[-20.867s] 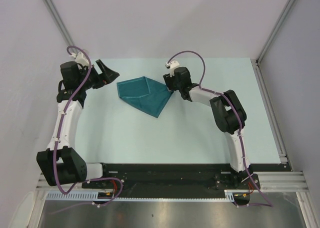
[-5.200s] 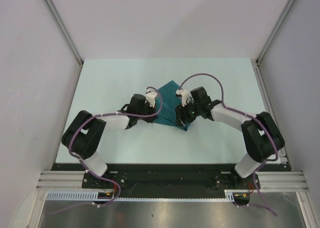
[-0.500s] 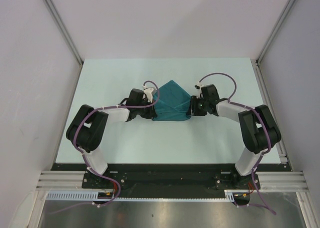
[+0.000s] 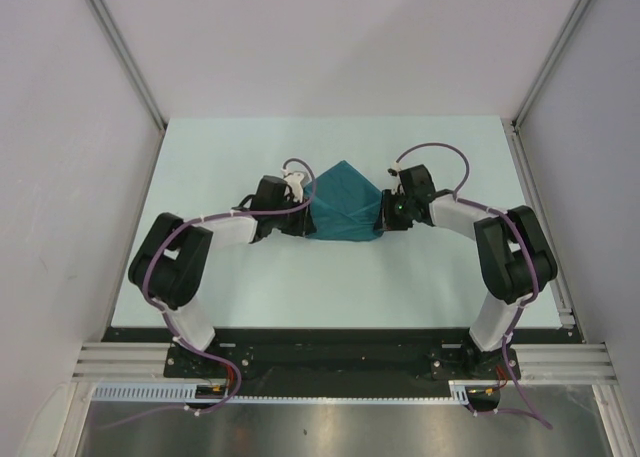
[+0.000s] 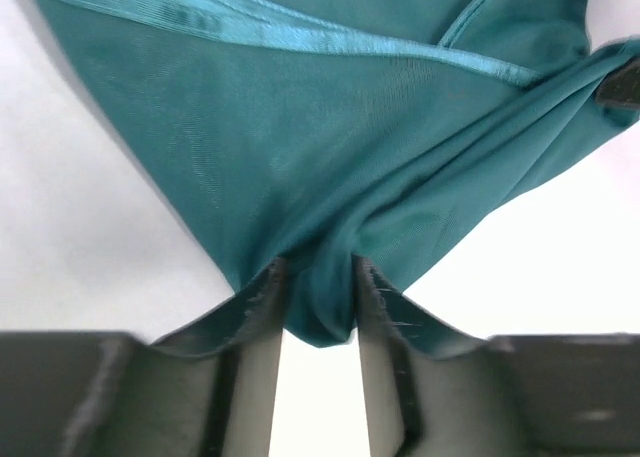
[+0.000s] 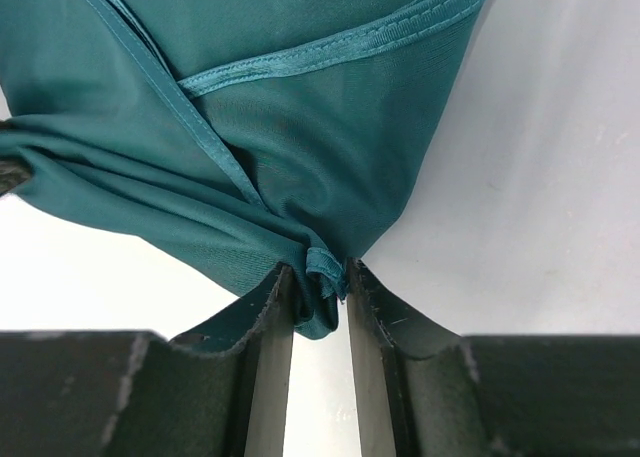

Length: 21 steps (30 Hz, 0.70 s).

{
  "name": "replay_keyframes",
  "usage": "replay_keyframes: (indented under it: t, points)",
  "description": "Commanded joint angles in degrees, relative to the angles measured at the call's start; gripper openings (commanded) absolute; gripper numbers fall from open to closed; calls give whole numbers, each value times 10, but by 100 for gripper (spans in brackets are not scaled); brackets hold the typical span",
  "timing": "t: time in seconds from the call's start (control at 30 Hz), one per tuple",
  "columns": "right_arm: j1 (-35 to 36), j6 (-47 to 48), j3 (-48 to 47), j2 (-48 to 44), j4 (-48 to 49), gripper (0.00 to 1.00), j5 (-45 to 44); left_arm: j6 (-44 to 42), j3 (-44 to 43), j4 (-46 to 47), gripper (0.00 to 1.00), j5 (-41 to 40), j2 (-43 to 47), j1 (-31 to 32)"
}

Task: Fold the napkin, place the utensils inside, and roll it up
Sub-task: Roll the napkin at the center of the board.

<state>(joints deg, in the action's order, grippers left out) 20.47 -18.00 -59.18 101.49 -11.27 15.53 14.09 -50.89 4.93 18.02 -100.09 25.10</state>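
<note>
The dark teal napkin [image 4: 345, 205] lies folded into a bunched, many-sided shape at the middle of the table, between both arms. My left gripper [image 4: 305, 209] is at its left edge. In the left wrist view its fingers stand apart, open, with a loose fold of the napkin [image 5: 330, 127] hanging between the tips of the left gripper [image 5: 318, 277]. My right gripper [image 4: 383, 214] is at the right edge. There the right gripper [image 6: 320, 277] is shut on a bunched, hemmed corner of the napkin [image 6: 280, 127]. The utensils are hidden or out of view.
The pale green table top [image 4: 250, 287] is walled by grey panels on the left, back and right. A metal rail [image 4: 540, 217] runs along its right edge. Both arms reach inward low over the table from their bases at the near edge.
Since half a second ago my left gripper's jaws have parted at the napkin's left edge and my right gripper has closed on its right corner. The napkin bundle has barely moved.
</note>
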Motion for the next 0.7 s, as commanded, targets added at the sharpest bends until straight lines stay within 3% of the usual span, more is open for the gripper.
replay_keyframes:
  t: [0.0, 0.1, 0.3, 0.67]
  points:
    - [1, 5, -16, 11, -34, 31, -40, 7, -14, -8, 44, -33, 52, -7]
    - [5, 5, -20, 12, -38, 30, -46, 10, -2, -3, 59, -45, 78, -7]
    - [14, 8, -29, 13, -46, 30, -57, 17, 25, 11, 73, -45, 99, -8]
    - [22, 13, -34, 13, -53, 30, -66, 53, 55, 80, 78, -3, 75, -24]
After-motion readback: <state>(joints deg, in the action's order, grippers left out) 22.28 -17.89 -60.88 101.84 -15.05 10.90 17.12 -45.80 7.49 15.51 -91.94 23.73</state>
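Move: The napkin's near-left rolled end sits right in the left hand's part-open fingers, with its near-right end some 15 cm to the right and level with it. That near-right end is pinched in the right hand's fingers. The napkin's far corner is about 17 cm ahead of the left hand and 7 cm to its right, roughly 2 cm lower. Letting go of the near-left end, the left hand spreads its already opening fingers wide and rises about 5 cm off the napkin, then eases back down some 2 cm while drifting slightly left, staying above the board. The right hand stays low and keeps its pinch on the near-right end, rolling only slightly. ##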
